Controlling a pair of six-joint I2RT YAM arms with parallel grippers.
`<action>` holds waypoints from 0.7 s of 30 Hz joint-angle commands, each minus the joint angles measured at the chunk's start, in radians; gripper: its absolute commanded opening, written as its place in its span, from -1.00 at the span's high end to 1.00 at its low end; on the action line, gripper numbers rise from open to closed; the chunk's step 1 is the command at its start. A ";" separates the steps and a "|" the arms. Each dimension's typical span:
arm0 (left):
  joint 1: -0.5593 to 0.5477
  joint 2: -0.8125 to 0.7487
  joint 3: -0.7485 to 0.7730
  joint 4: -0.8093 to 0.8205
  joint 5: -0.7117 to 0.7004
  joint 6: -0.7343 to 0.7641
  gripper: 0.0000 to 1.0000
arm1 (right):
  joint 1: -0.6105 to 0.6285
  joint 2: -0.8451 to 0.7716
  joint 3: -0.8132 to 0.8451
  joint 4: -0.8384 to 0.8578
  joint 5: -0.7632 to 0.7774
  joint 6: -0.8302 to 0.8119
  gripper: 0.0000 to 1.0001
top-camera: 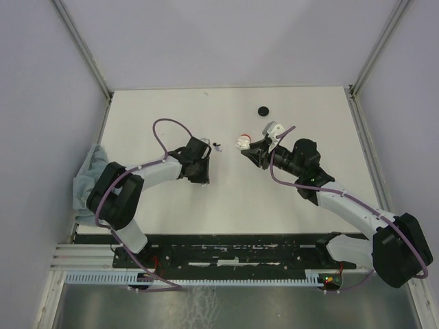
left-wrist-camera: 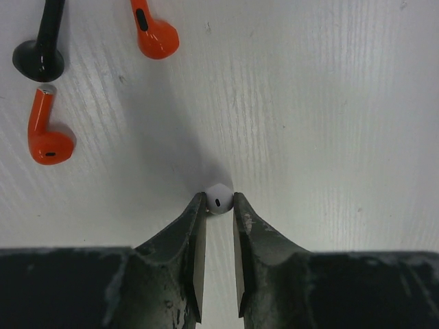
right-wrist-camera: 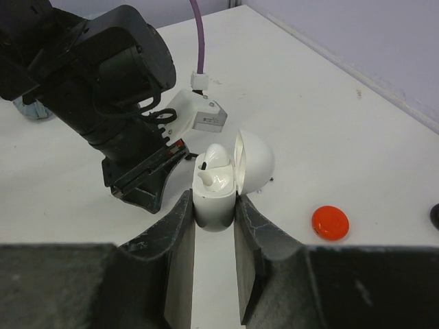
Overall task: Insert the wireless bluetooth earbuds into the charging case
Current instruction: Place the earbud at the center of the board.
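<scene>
My left gripper (left-wrist-camera: pixel 219 201) is opening around a tiny white earbud (left-wrist-camera: pixel 219 197), at the very fingertips just above the white table. In the top view that gripper (top-camera: pixel 204 164) sits left of centre. My right gripper (right-wrist-camera: pixel 214 203) is shut on the white charging case (right-wrist-camera: pixel 217 205), held upright with its lid (right-wrist-camera: pixel 255 161) swung open. One white earbud (right-wrist-camera: pixel 218 168) sits in the case. In the top view the case (top-camera: pixel 241 142) lies a short way right of the left gripper. The left arm (right-wrist-camera: pixel 103 82) shows at the upper left of the right wrist view behind the case.
Two red earbuds (left-wrist-camera: pixel 48 133) (left-wrist-camera: pixel 154 34) and a black earbud (left-wrist-camera: pixel 40 53) lie loose ahead of the left gripper. A red case (right-wrist-camera: pixel 330 222) rests just behind the white case. A black case (top-camera: pixel 263 110) lies farther back.
</scene>
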 commanded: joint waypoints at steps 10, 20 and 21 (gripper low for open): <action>-0.007 -0.007 -0.020 -0.005 -0.021 -0.045 0.12 | -0.002 0.003 0.009 0.061 0.003 0.018 0.79; -0.029 -0.039 0.002 -0.060 0.000 -0.054 0.05 | -0.002 0.006 0.007 0.061 0.009 0.011 0.79; -0.029 -0.048 0.013 -0.076 -0.018 -0.047 0.05 | -0.002 0.005 0.009 0.060 0.009 0.011 0.79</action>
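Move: The white earbud is still between the left fingertips, at most about 1 cm below the hand point, just over the middle of the board. From that hand, one red earbud lies about 5 cm ahead and 5 cm left, the black earbud some 8 cm ahead and 4 cm left, and the other red earbud roughly 8 cm straight ahead, all about 1 cm lower. From the right hand, the white earbud is about 17 cm left, 2 cm back and 22 cm below. Nearly on the spot and low over the board, the left hand spreads its fingers by about a fifth of their range and lets go of the white earbud, then eases back a little under 1 cm, staying low and pointing steeply down. The right hand stays still and keeps its hold on the open white charging case. ##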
